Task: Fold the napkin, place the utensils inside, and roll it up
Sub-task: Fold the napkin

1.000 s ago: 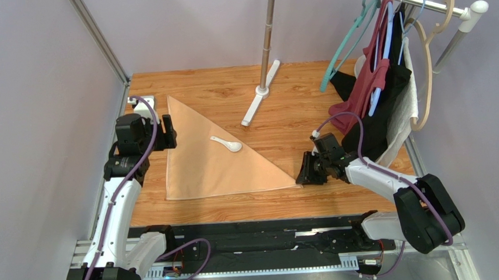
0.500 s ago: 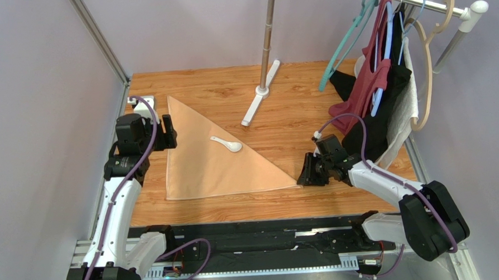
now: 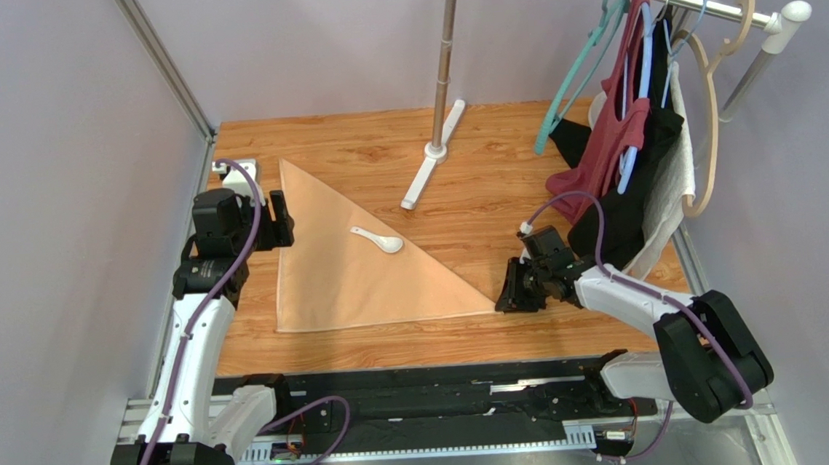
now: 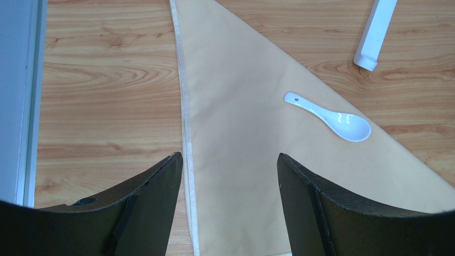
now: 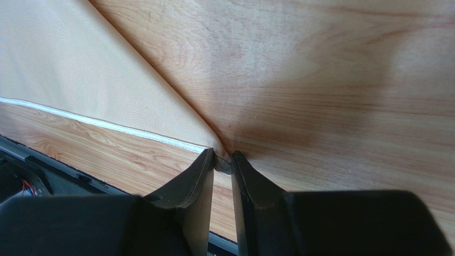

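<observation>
The peach-tan napkin (image 3: pixel 351 275) lies flat on the wooden table, folded into a triangle. A small white spoon (image 3: pixel 378 238) rests on it near the long diagonal edge. My left gripper (image 3: pixel 281 220) hovers over the napkin's left hem, open and empty; in the left wrist view the napkin (image 4: pixel 251 122) and spoon (image 4: pixel 331 117) lie beyond the gripper (image 4: pixel 229 160). My right gripper (image 3: pixel 502 295) is low at the napkin's right-hand tip. In the right wrist view the gripper (image 5: pixel 222 158) pinches that tip of the napkin (image 5: pixel 80 69) between its fingertips.
A metal pole (image 3: pixel 445 55) with a long white foot (image 3: pixel 431 166) stands behind the napkin. Dark red, black and white garments (image 3: pixel 628 163) hang from a rail at the right, close behind the right arm. A black rail runs along the table's near edge (image 5: pixel 32 154).
My right gripper has edged down at the napkin's right tip, and its jaws have narrowed around it. The left arm, napkin body and spoon have not moved.
</observation>
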Controlling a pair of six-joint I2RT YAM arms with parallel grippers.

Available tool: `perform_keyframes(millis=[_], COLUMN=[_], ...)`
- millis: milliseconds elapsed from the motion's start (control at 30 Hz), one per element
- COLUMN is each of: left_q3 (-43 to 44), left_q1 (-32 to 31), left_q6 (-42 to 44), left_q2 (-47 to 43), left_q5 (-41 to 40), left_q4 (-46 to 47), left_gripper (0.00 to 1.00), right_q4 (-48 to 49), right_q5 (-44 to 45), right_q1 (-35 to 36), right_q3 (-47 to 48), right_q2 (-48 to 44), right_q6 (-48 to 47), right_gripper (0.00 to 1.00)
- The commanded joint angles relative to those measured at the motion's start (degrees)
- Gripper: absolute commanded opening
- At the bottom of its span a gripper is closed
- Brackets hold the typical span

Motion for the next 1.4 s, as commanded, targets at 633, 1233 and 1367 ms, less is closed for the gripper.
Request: perform_keyframes(millis=[633,1233,1367], left_q3=[1.7,1.8,1.9], left_q1=[-0.2,-0.2,-0.2], left_q6=[-1.1,-1.8,-1.7], left_q2=[-0.4,-2.3,-3.1], left_q5=[0.6,2.8,2.7], left_q4=[0.8,0.4,0.4], left_gripper=[0.74,0.74,0.74], right_q4=[-10.2,-5.2,-2.7], right_q5=[5.3,5.5,7.6], right_q1=[-0.2,7.0,11.1], right_q3=[4.2,24.7,33.5], right_q2=[-5.3,0.3,8.4], right_q6=[-2.4,-2.1,-3.9], right_gripper=[0.00,0.00,0.00])
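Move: The napkin's right-hand corner lies practically at the right hand's fingertips, between the pads and no more than 1 cm below. From that hand the spoon lies about 15 cm ahead and 22 cm left on the napkin, and the middle of the white stand foot some 32 cm ahead and 11 cm left, all at table level. The same corner is roughly 38 cm right of the left hand, 12 cm back and 21 cm below. Staying down at the table, the right hand first shuts its fingers and pinches the napkin's corner. It then pulls about 2 cm to the right, before sweeping up some 12 cm and, in one curve, forward and left by 6 or 7 cm each towards the spoon, fingertips tilting forward about 15 degrees and keeping hold of the corner. ##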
